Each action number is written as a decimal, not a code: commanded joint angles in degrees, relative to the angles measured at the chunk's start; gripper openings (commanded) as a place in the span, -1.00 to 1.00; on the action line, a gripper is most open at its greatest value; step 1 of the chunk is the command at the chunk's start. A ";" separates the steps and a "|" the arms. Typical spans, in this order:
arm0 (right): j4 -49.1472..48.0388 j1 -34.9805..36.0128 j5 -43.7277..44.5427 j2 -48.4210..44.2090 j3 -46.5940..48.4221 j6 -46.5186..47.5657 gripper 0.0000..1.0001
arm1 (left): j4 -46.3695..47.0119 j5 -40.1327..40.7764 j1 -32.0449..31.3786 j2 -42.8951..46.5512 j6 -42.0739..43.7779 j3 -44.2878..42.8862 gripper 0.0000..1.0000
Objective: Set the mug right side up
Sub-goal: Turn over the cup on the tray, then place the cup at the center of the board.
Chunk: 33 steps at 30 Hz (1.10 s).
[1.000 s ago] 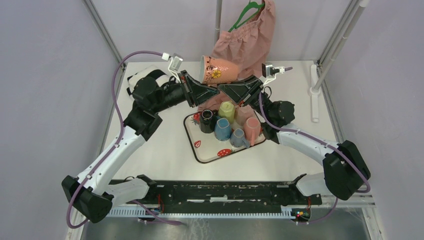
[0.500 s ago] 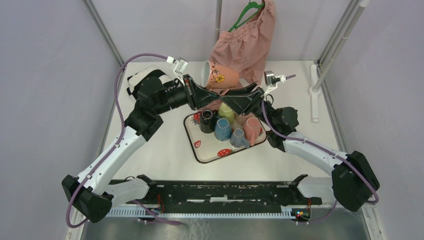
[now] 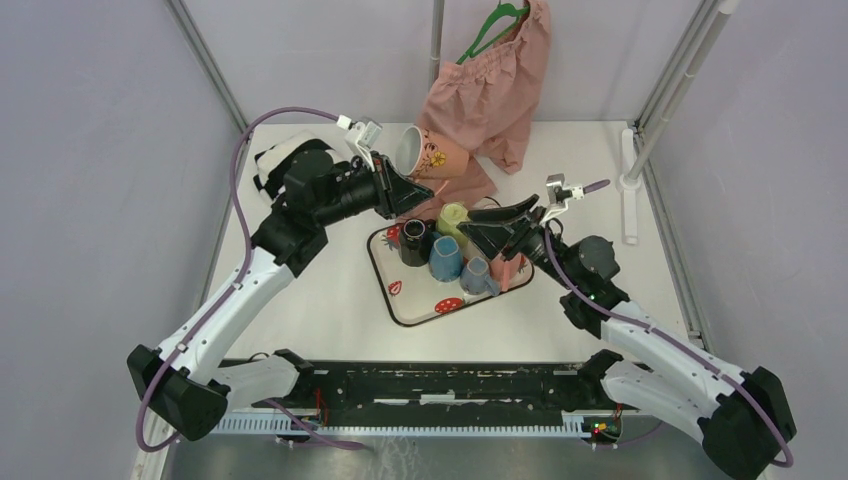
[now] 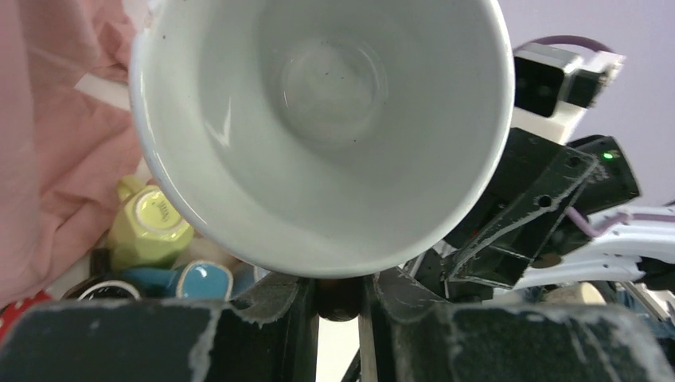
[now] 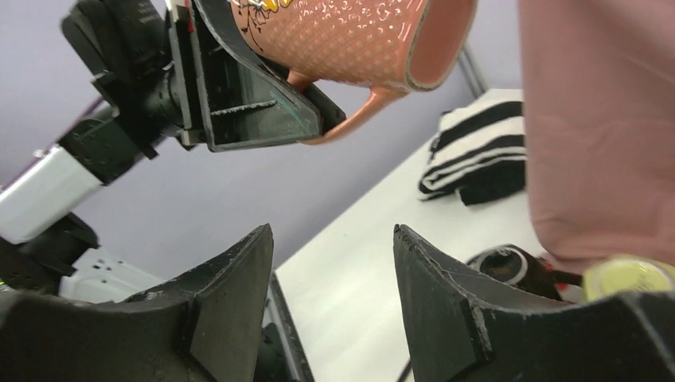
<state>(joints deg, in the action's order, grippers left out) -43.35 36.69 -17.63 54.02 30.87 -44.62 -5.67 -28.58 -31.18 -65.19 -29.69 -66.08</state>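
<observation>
The pink dotted mug (image 3: 432, 155) with a flower print hangs in the air above the tray's far edge. It lies tilted on its side, white mouth facing left. My left gripper (image 3: 418, 189) is shut on its handle (image 5: 350, 119). In the left wrist view the mug's white inside (image 4: 318, 119) fills the frame, and the handle sits pinched between the fingers of the left gripper (image 4: 341, 296). My right gripper (image 3: 470, 222) stands open and holds nothing, below and right of the mug, over the tray. The right wrist view shows the right gripper (image 5: 330, 232) well apart from the mug (image 5: 358, 40).
A white tray (image 3: 405, 298) with red spots carries a black mug (image 3: 414, 240), a yellow one (image 3: 453, 220), a blue one (image 3: 445, 258) and others. A pink garment (image 3: 490, 80) hangs on a hanger at the back. A striped cloth (image 3: 275, 160) lies far left.
My right gripper has opened, let go of the mug and drawn back to the right and nearer. The left gripper keeps the mug by its handle and has shifted it slightly left.
</observation>
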 commanded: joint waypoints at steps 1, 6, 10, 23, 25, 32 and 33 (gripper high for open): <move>12.96 -0.17 5.78 -5.68 -1.69 8.99 0.27 | -0.52 4.02 1.20 0.97 5.94 -3.44 -0.96; 19.62 -0.20 9.82 -9.86 -2.75 12.34 0.28 | -2.46 7.25 3.37 3.20 6.37 1.03 -0.96; 22.18 -0.19 11.26 -11.28 -2.48 14.09 0.29 | -6.10 13.35 4.80 5.94 7.66 3.79 -0.96; 26.00 -0.19 13.31 -12.11 -2.83 16.16 0.29 | -16.43 23.44 15.65 4.37 9.29 9.04 -0.96; 26.73 -0.19 13.55 -12.23 -2.68 16.40 0.29 | -16.03 23.14 15.80 1.77 10.60 8.73 -0.96; 28.28 -0.21 14.16 -13.24 -3.23 17.69 0.30 | -15.00 26.86 15.80 -9.81 14.96 3.04 -0.96; 28.47 -0.21 14.18 -13.39 -3.27 18.14 0.30 | -15.25 27.25 15.80 -11.46 15.35 1.89 -0.96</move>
<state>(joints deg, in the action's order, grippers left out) -15.49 36.62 -4.82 41.89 28.01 -28.56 -26.74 -4.03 -15.35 -73.01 -19.55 -57.36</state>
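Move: The left hand grips the orange mug's handle with the mug on its side. The bare table just left of the tray lies about 10 cm ahead of this hand, 19 to its left and 34 below. Some 32 cm below are the black mug, 6 ahead and 5 left, and the blue mug, 3 ahead and 3 right. From the empty, open right hand that bare spot is roughly 14 ahead, 27 left and 32 down. Down about 20 cm and left 16, edging forward, the left hand carries the orange mug by its handle from over the tray mugs towards the bare table beside them; the leftward travel ends early and the rest is mainly sinking. Its wrist swings some 35 degrees counter-clockwise while rolling left side up and tipping down. The right hand, fingers open, sinks 8 cm and drifts right, away from the mug. ##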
